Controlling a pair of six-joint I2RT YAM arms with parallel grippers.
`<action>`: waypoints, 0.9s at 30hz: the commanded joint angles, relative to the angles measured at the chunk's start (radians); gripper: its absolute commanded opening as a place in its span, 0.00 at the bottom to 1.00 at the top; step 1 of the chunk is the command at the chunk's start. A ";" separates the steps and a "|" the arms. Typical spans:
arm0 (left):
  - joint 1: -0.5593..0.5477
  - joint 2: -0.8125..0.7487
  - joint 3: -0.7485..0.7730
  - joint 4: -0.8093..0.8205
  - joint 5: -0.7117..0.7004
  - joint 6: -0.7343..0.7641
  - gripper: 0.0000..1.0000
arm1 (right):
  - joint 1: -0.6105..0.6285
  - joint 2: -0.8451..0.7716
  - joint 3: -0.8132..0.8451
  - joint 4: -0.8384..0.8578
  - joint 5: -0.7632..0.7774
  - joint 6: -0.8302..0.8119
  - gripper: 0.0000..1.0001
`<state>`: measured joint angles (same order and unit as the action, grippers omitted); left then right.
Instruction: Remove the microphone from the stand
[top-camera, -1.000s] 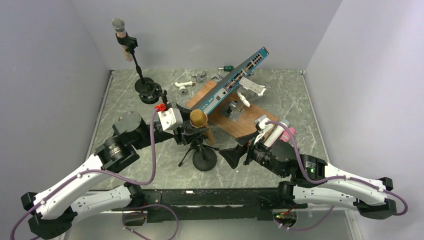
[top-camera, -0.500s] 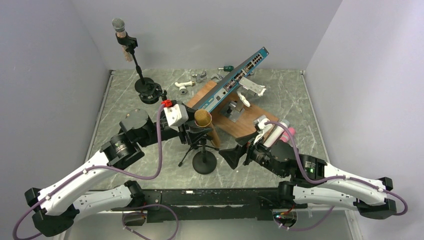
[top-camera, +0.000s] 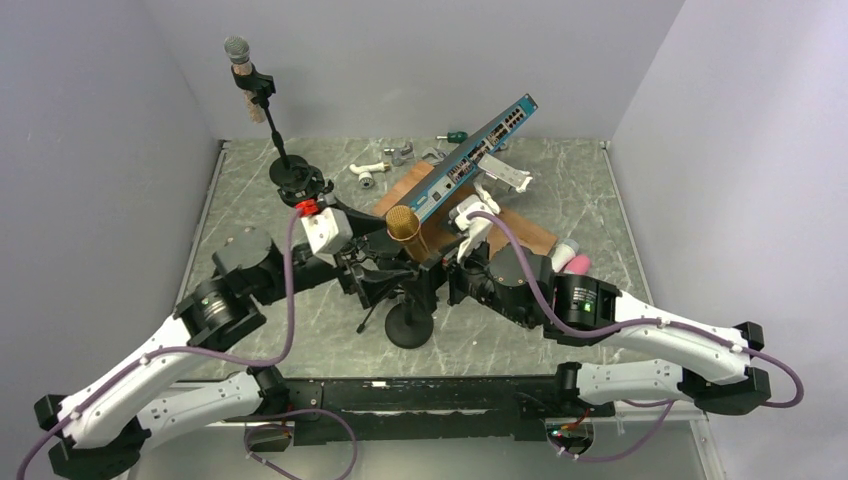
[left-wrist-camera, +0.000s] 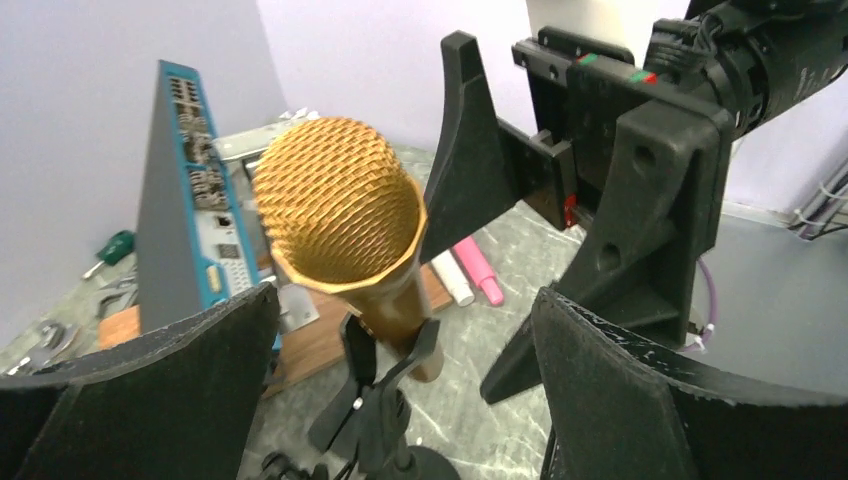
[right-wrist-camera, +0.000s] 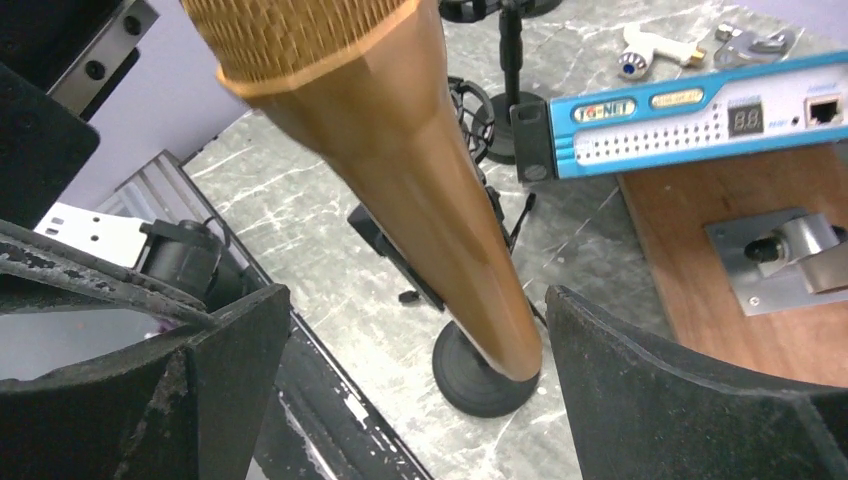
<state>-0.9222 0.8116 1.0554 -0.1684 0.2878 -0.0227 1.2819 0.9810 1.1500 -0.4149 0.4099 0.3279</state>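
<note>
A gold microphone (top-camera: 402, 222) sits tilted in the clip of a small black stand (top-camera: 408, 327) at the table's middle. My left gripper (top-camera: 378, 287) is open just left of the stand. In the left wrist view the mic head (left-wrist-camera: 335, 215) and the clip (left-wrist-camera: 375, 375) lie between my left gripper's (left-wrist-camera: 405, 300) spread fingers, untouched. My right gripper (top-camera: 438, 280) is open just right of the stand. In the right wrist view the mic handle (right-wrist-camera: 420, 190) runs down between my right gripper's (right-wrist-camera: 417, 295) fingers, above the stand base (right-wrist-camera: 485, 385).
A silver microphone (top-camera: 238, 50) stands on a tall stand (top-camera: 297, 183) at the back left. A blue network switch (top-camera: 475, 160) leans on a wooden board (top-camera: 520, 232) behind the mic. Pink and white markers (top-camera: 572, 262) lie at the right. White fittings (top-camera: 370, 172) lie at the back.
My right arm has swung left, bringing its open gripper to the gold microphone's handle. My left gripper has shifted slightly left and lower beside the stand. The microphone stays in its clip.
</note>
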 joint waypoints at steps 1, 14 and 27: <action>-0.003 -0.102 0.007 -0.105 -0.078 0.010 0.99 | 0.004 0.048 0.136 -0.038 0.108 -0.063 1.00; -0.003 -0.163 -0.204 -0.061 -0.164 0.000 0.99 | 0.004 0.161 0.224 0.059 0.152 -0.165 0.97; 0.034 -0.139 -0.383 0.213 -0.004 0.254 0.99 | 0.004 0.176 0.199 0.080 0.188 -0.181 0.50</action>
<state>-0.9173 0.6743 0.6819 -0.1009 0.2104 0.1398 1.2846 1.1904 1.3342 -0.3870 0.5941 0.1688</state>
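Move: Some 4 cm ahead of the right hand, 2 cm to its left and barely lower is the middle of the gold microphone, head uppermost in the stand clip. The shock mount lies about 12 cm ahead, 15 cm left and 25 cm below this hand; the wooden board about 16 cm ahead, 9 cm right and 33 cm below. From the left hand the stand clip is roughly 2 cm ahead, 4 cm right and 9 cm down, with the microphone's middle just above it. Rising about 4 cm, then easing forward and left and dipping slightly, the right hand brings its wide-open fingers around the gold microphone just below its head and closes them to about half, its wrist tipping up and turning a little clockwise. The left hand, already open, first backs off 5 cm to its left, then sinks some 12 cm, coming partly back right towards the stand below the clip, fingers still wide open. ##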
